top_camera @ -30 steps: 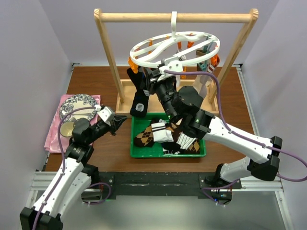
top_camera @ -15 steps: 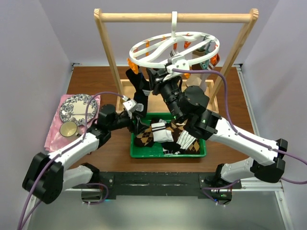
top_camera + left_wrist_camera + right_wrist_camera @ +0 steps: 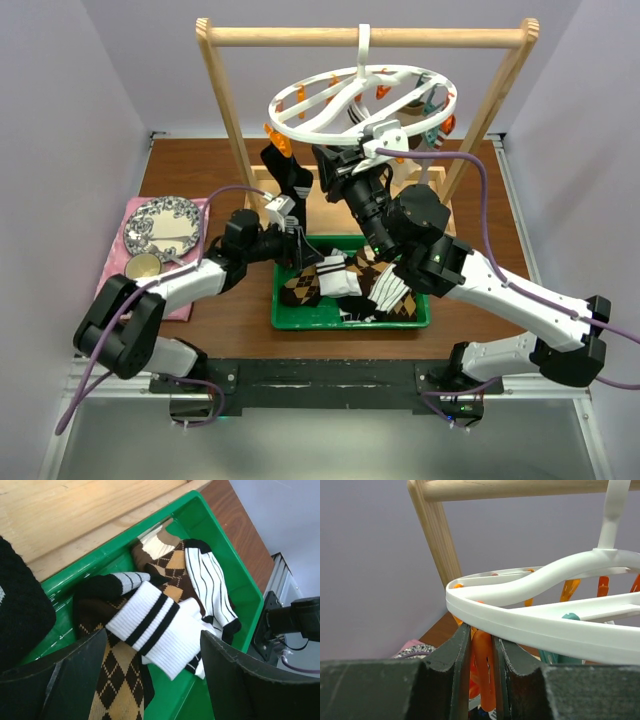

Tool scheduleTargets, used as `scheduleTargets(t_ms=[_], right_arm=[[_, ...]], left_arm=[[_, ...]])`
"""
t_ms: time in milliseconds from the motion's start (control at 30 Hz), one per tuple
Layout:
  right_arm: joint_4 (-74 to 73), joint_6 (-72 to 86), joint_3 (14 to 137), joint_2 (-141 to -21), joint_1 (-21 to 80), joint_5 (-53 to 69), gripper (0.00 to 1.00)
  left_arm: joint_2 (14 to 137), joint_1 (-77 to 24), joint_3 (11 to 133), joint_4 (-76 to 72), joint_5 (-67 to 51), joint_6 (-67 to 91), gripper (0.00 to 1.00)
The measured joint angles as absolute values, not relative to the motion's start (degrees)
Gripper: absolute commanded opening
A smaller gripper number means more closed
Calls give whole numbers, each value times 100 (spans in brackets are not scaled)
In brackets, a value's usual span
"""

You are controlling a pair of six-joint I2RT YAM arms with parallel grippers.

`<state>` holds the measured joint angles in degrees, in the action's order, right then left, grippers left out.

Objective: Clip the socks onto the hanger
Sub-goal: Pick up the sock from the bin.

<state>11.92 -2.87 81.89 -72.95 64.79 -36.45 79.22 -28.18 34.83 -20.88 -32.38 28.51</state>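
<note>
The white ring hanger (image 3: pixel 362 105) hangs by its hook from the wooden bar. A black sock (image 3: pixel 290 180) hangs from a peg on its left side. My right gripper (image 3: pixel 330 158) is under the ring's front left rim, shut on an orange peg (image 3: pixel 484 665) below the ring (image 3: pixel 520 625). Loose socks lie in the green tray (image 3: pixel 300 318): a white sock with black bands (image 3: pixel 150 622), a brown argyle sock (image 3: pixel 117 680) and a thin-striped sock (image 3: pixel 207 580). My left gripper (image 3: pixel 152 645) is open and empty just above them at the tray's left end (image 3: pixel 298 250).
The light wooden frame (image 3: pixel 365 36) stands at the back, with its posts either side of the hanger. A pink cloth (image 3: pixel 115 285) with a patterned plate (image 3: pixel 165 225) and a cup (image 3: pixel 143 268) lies at the left. My right arm stretches over the tray.
My left arm has swung right from beside the plate to the tray's left end, jaws open. My right gripper stays on the peg, and the ring has tilted slightly.
</note>
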Motion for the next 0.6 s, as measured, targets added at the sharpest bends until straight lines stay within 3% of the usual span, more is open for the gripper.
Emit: scheduleTargets(t_ms=[367,600], right_arm=[[1190,-211,8152,-7295,6473,-3629,0],[1177,-215,8009,-7157,6440,-3612,0]], left_arm=[[8943,-2980,3616,-2134,-2851,3085,66],[9188,-3247,3699,-2209,-2805,3076,52]])
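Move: The white sock with two black bands lies in the green bin some 6 cm to the left hand's right, about 1 cm back, its middle roughly 9 cm below. The brown argyle sock stands about 9 cm to the left of that white sock and 3 cm nearer the base; the pinstriped sock about 11 cm to its right and 2 cm nearer. From the right hand, up at the hanger, the white sock lies some 47 cm below and about 3 cm to the right, barely 1 cm back. Whether the left fingers touch yet can't be made out, but they come down close over the banded end of the white sock. The hand sinks about 6 cm into the bin, levels off and slips some 2 cm to its right, its fingers tipping about 10 degrees more steeply down and closing partway around the sock's near end. ##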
